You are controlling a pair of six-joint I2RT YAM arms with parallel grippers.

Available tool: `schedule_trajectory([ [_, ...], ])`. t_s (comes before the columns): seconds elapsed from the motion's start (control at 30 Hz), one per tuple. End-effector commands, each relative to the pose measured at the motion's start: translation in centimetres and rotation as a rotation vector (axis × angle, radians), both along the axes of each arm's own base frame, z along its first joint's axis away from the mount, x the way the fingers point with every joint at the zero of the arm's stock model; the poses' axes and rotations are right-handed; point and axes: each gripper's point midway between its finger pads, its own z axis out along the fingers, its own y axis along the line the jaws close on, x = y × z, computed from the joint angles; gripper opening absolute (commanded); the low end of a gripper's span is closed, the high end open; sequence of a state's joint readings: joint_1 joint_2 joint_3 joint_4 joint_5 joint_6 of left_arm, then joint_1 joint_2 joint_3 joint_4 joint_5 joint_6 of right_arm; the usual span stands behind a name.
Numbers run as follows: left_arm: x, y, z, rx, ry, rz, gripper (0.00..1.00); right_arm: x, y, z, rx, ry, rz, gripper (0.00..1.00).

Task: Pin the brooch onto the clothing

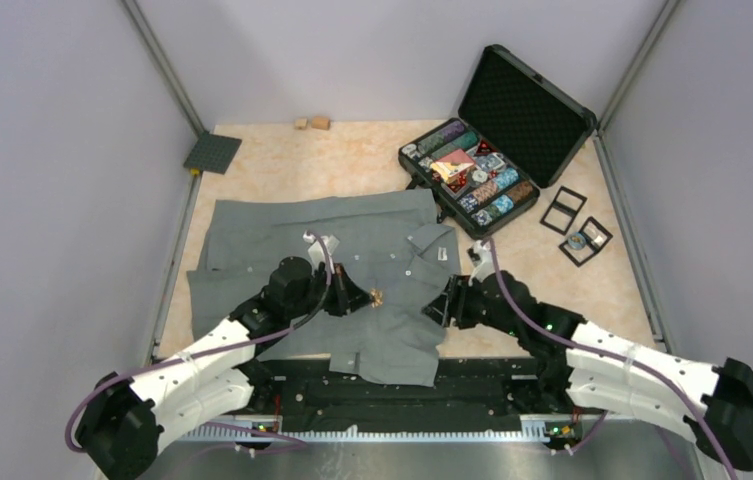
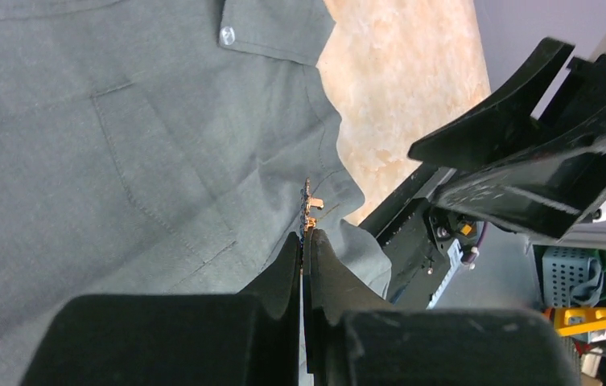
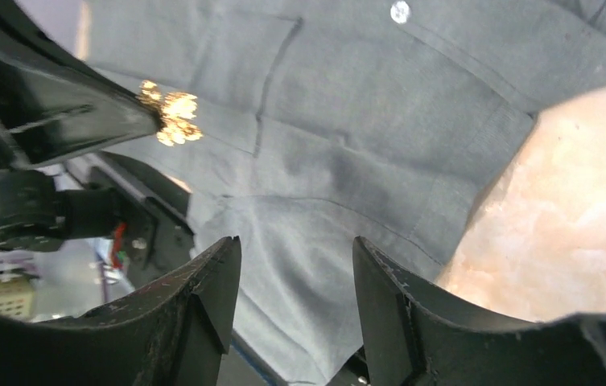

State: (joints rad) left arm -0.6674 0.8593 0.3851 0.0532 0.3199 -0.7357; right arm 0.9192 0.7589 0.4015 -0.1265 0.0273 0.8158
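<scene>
The clothing [image 1: 352, 270], a grey collared shirt with pale buttons, lies spread on the table and hangs over its near edge. My left gripper [image 1: 370, 298] is shut on the gold brooch [image 1: 377, 297], held just above the shirt's chest near the pocket. In the left wrist view the brooch [image 2: 311, 211] sticks out edge-on from the closed fingertips [image 2: 306, 241]. In the right wrist view the brooch [image 3: 172, 114] shows as a gold cluster at the left gripper's tip. My right gripper [image 1: 440, 305] stands open over the shirt's right sleeve [image 3: 340, 201], nothing between its fingers [image 3: 295, 253].
An open black case [image 1: 487, 150] filled with chips and small items stands at the back right. Two small black frames [image 1: 577, 225] lie right of it. A dark square plate [image 1: 212, 153] and two small wooden pieces [image 1: 312, 123] sit at the back left.
</scene>
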Motion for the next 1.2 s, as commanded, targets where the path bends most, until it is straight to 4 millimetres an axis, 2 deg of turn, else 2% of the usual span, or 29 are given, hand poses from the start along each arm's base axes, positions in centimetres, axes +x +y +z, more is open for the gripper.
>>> schedule_trajectory([
  [0.0,1.1,0.2,0.9,-0.054,-0.013,0.077,0.0,1.2,2.2,0.6,-0.05,-0.053,-0.037,0.54],
  [0.2,1.4,0.6,0.4,-0.021,-0.021,0.095,0.0,2.1,6.5,0.3,-0.062,-0.106,0.046,0.51],
  [0.3,1.6,1.1,0.1,0.0,-0.026,0.115,0.0,2.6,7.8,-0.1,-0.063,-0.128,0.075,0.51],
  [0.47,1.7,1.4,0.0,0.008,-0.028,0.125,0.0,3.2,8.9,-1.4,-0.124,-0.139,0.111,0.51],
  [0.87,1.7,1.5,-0.6,0.016,-0.018,0.118,0.0,2.4,10.4,-5.2,-0.18,-0.08,0.162,0.49],
  [1.07,1.7,1.5,-0.7,0.017,-0.015,0.116,0.0,2.3,11.2,-6.0,-0.204,-0.076,0.178,0.4],
  [1.17,1.7,1.5,-0.8,0.019,-0.012,0.113,0.0,2.3,11.3,-6.3,-0.206,-0.073,0.179,0.29],
])
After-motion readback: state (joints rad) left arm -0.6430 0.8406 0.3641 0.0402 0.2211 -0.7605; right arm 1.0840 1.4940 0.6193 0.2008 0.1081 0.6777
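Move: Beside the pocket's edge, the bare patch of clothing that the right hand makes for lies about 9 cm to its left, 2 cm farther out and 9 cm below. The brooch is level with this hand, some 12 cm left and 3 cm ahead; the nearest white button is roughly 13 cm ahead, 6 cm left and 10 cm down. From the left hand, whose shut fingers hold the brooch, that patch is about 5 cm right, 2 cm back and 10 cm down. Sweeping left by about 9 cm and sinking 8 cm in two stages, the open right hand passes in below the brooch towards the clothing by the pocket edge, its fingers tipping some 15 degrees steeper and starting to close near the end. The left hand keeps its grip on the brooch and eases a couple of centimetres forward and left, out of the way. ##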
